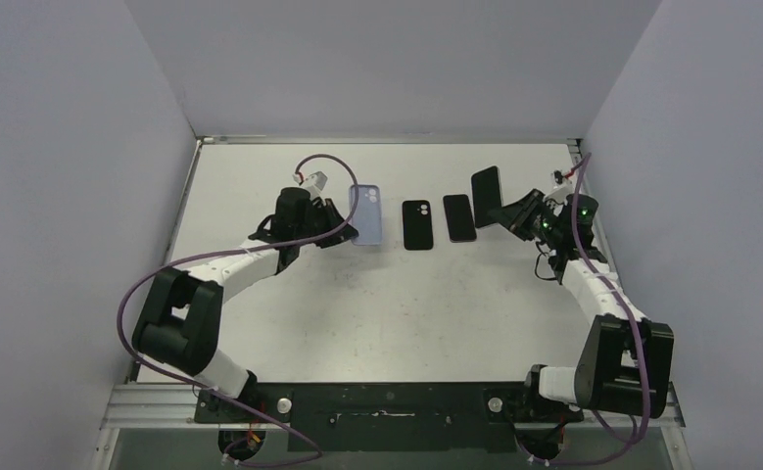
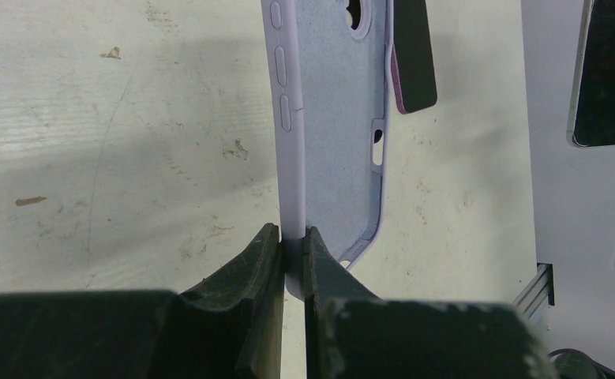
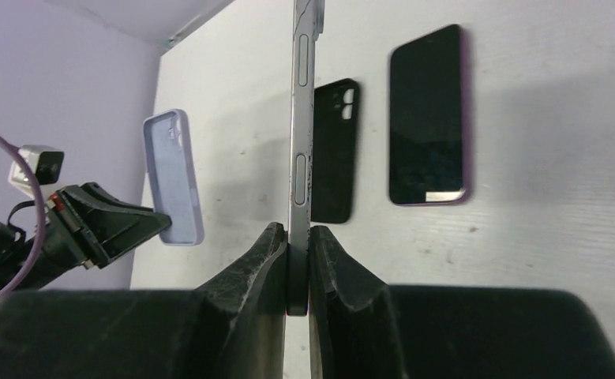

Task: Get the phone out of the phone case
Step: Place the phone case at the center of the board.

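Note:
The lilac phone case (image 1: 367,215) is empty, and its soft inside (image 2: 328,118) faces the left wrist camera. My left gripper (image 2: 292,237) is shut on the case's side wall near a bottom corner, holding it just left of the table's middle (image 1: 346,227). The phone (image 1: 488,196), dark-screened with a silver frame, is out of the case and lifted at the right. My right gripper (image 3: 296,233) is shut on the phone's lower end, so the phone's thin silver edge (image 3: 301,118) faces the right wrist camera. In the top view that gripper (image 1: 514,213) sits right of the phone.
A black phone case (image 1: 416,224) and a second phone with a purple rim (image 1: 459,217) lie flat between the two grippers. Both also show in the right wrist view: the black case (image 3: 335,150) and the purple-rimmed phone (image 3: 426,114). Grey walls enclose the white table (image 1: 387,313).

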You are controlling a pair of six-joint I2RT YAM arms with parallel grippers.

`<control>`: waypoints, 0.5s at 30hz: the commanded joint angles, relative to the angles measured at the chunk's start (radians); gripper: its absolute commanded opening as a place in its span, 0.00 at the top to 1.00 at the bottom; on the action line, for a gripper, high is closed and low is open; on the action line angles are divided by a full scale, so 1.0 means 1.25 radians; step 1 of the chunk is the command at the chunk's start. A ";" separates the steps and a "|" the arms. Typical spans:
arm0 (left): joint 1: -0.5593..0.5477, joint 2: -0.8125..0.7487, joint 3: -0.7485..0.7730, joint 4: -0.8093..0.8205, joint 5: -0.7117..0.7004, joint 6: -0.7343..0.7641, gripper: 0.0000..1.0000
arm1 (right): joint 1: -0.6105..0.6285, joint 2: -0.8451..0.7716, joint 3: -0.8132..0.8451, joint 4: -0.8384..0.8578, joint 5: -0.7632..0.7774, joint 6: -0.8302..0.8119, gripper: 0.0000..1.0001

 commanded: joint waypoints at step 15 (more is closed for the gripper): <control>-0.022 0.311 0.172 0.107 0.048 -0.002 1.00 | -0.133 0.364 0.113 0.170 -0.046 -0.126 1.00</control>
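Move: The left gripper still holds the lavender case by its left edge. The open board spot for it lies about 8 cm ahead and 7 cm right, some 12 cm below. The black case lies 11 cm ahead and 16 cm right of that gripper. From the right gripper, still holding the silver-edged phone, its free spot is about 10 cm ahead, 4 cm right and 18 cm down; the purple-edged phone lies 14 cm ahead, 7 cm left, the black case 12 cm ahead, 17 cm left. Lower the left gripper about 8 cm towards the open board just left of the black case, easing forward and right and tipping slightly down, still pinching the lavender case. Meanwhile sink the right gripper some 12 cm with its phone while swinging it right, away from the purple-edged phone, and a little forward; finish nearly straight down, tipping the fingers downward. ##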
